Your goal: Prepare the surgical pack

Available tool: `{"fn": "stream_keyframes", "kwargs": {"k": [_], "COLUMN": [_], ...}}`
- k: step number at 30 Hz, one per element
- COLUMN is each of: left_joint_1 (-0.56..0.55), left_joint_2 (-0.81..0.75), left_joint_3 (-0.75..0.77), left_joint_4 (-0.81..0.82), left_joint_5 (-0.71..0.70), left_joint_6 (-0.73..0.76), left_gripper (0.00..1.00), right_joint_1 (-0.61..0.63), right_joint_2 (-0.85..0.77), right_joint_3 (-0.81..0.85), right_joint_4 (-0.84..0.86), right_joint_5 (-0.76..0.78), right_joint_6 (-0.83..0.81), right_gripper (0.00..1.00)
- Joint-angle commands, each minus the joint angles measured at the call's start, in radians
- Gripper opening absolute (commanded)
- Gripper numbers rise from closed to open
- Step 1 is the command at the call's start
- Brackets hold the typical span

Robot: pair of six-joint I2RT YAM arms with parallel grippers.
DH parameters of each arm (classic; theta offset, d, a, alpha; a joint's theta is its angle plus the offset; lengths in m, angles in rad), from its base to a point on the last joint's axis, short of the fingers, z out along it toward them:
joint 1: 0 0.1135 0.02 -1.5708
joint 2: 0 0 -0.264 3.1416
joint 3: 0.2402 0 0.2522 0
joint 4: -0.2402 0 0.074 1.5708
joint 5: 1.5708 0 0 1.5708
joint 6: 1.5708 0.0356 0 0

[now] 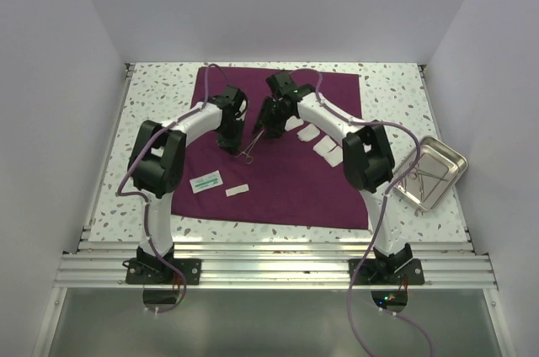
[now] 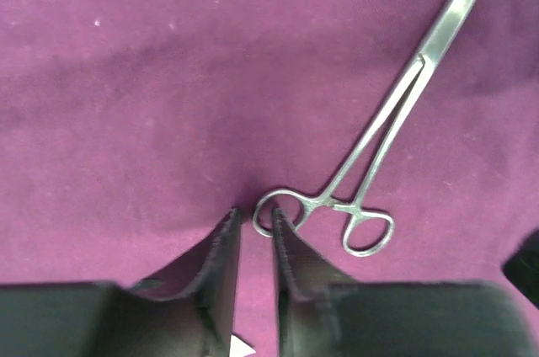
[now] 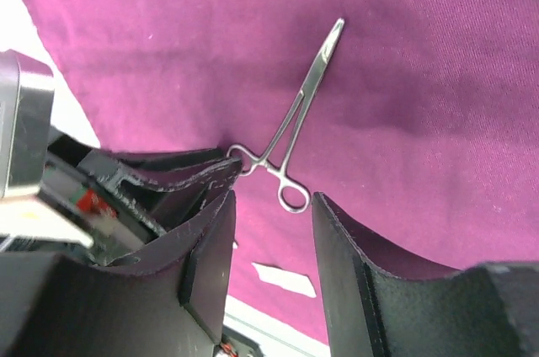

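The surgical pack, a dark maroon drape (image 1: pixel 286 184), lies spread flat on the speckled table. Steel forceps (image 1: pixel 249 151) lie on it, with the ring handles toward me; they also show in the left wrist view (image 2: pixel 396 113) and the right wrist view (image 3: pixel 295 121). My left gripper (image 2: pixel 256 221) is down at the cloth with its jaws a narrow gap apart. Its right fingertip sits in one ring handle, and the ring's near side lies in the gap. My right gripper (image 3: pixel 274 201) hangs open above the jaw end of the forceps and holds nothing.
A shiny steel tray (image 1: pixel 434 173) with instruments stands at the right, off the drape. White gauze squares (image 1: pixel 318 140) lie on the drape under the right arm. A green-printed packet (image 1: pixel 205 181) and a white strip (image 1: pixel 237 190) lie near the drape's front left.
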Motion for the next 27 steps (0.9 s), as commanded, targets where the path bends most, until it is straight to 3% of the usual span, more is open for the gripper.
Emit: {"fn": "stream_keyframes", "kwargs": {"k": [1, 3, 5, 27], "left_joint_1": [-0.009, -0.010, -0.010, -0.010], "left_joint_2": [0.049, 0.061, 0.063, -0.108], "left_joint_3": [-0.003, -0.009, -0.015, -0.015], "left_joint_4": [0.019, 0.024, 0.034, 0.053], "left_joint_5": [-0.052, -0.052, -0.047, 0.088], "left_joint_6": [0.019, 0.023, 0.025, -0.030], "left_gripper": [0.21, 0.15, 0.00, 0.00], "right_joint_1": [0.024, 0.043, 0.053, 0.092], "right_joint_2": [0.062, 0.087, 0.114, 0.210], "right_joint_3": [0.104, 0.176, 0.216, 0.261], "right_joint_4": [-0.133, -0.180, -0.232, -0.244], "right_joint_5": [0.089, 0.142, 0.165, 0.165], "right_joint_6": [0.038, 0.061, 0.084, 0.169], "right_gripper": [0.45, 0.44, 0.44, 0.42]}}
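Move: The clamp lies across between the hands, ring handles nearest the left one. Its middle is roughly 5 cm ahead and 5 cm right of the left hand, 1 cm down, with its left ring right at those fingertips; from the right hand it is about 2 cm ahead, 1 cm left and 7 cm below. A white strip lies 12 cm straight back from the left hand, the green-labelled packet 10 cm back and 8 cm left of that hand. The nearest gauze is some 7 cm ahead and 10 cm right of the right hand. The left fingers shut on the rim of the clamp's left ring and keep the pinch, then the hand eases about 1.5 cm right and 1 cm up. Meanwhile the right hand, fingers staying part open, sinks some 6 cm with a shift of about 2 cm back and 2 cm left, tilting more upright so its fingertips come down close over the shanks beside the rings. ##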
